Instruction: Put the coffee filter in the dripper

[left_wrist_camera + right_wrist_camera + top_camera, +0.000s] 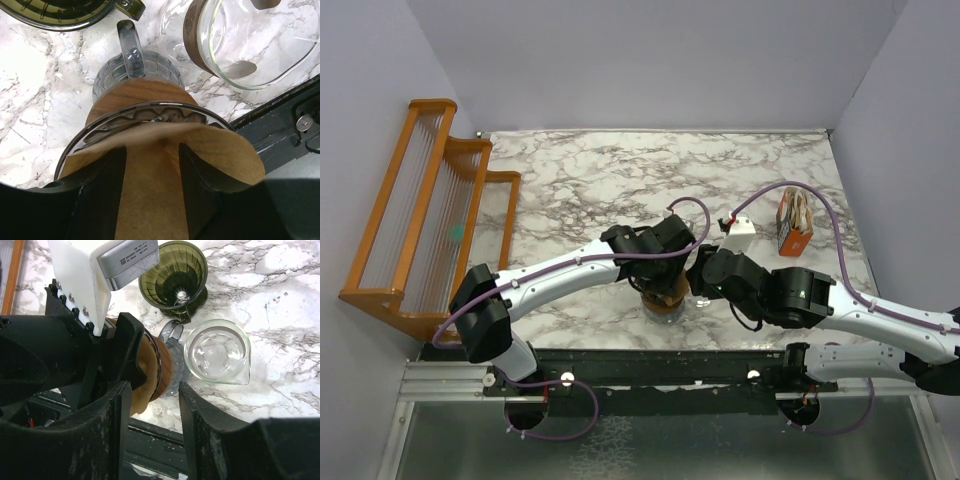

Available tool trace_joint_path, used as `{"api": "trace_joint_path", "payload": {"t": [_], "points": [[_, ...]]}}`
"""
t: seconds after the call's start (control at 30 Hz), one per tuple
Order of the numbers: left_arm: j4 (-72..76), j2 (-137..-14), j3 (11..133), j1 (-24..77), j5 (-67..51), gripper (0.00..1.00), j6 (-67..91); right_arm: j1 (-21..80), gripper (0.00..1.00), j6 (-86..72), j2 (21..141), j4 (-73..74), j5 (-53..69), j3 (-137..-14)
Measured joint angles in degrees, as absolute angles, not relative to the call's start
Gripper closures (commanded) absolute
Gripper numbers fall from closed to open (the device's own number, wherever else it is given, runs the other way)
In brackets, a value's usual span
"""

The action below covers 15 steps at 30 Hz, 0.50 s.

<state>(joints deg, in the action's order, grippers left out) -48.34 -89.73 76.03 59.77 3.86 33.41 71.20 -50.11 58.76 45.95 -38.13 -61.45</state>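
The dark olive-green vessel (172, 272) stands upright on the marble, its handle (131, 7) towards the other vessels; only its rim (55, 12) shows in the left wrist view. No white coffee filter shows in any view. A tan paper piece (150, 190) lies over the rim of a wood-collared glass cone (135, 97) on a grey stand. My left gripper (152, 150) is right above it, jaws apart, the paper spread beneath and between them. My right gripper (155, 385) is open beside that cone (162, 367), nothing between its fingers.
A clear glass cup (217, 352) stands beside the stand, near the olive-green vessel. Both arms meet over the cone (665, 300) close to the table's black front rail (650, 362). A wooden rack (420, 210) is at the left, an orange box (793, 225) at the right.
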Motion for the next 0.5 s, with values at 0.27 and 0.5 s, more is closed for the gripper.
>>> {"api": "trace_joint_path", "payload": {"t": [0.27,0.5], "points": [[-47.13,-90.87,74.81,59.81,3.84,0.7,33.32,71.2,0.52,-50.24,58.76,45.91,-38.02,-61.43],[-46.7,-91.29,74.08,60.14,3.84,0.81,33.36,71.2,0.52,-50.57,58.76,45.87,-37.98,-61.36]]}}
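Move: The coffee filter sits in the dripper on the glass server. Its middle is about 2 cm below the left hand and roughly 1 cm to its right, so that hand's fingers are already inside the paper. From the same hand, the green cup stands some 11 cm ahead, 1 cm to the left and 9 cm lower, and the glass jug 8 cm to the right, 5 cm ahead and 10 cm lower. From the right hand, the filter is about 6 cm to the left and 11 cm below. Straight down, deeper into the paper cone, the left hand sinks about 2 cm at a fairly even pace with its wrist held almost still. As it goes, its two fingers close from half open to about a quarter, narrowing with the cone and pressing the filter down into the dripper. ##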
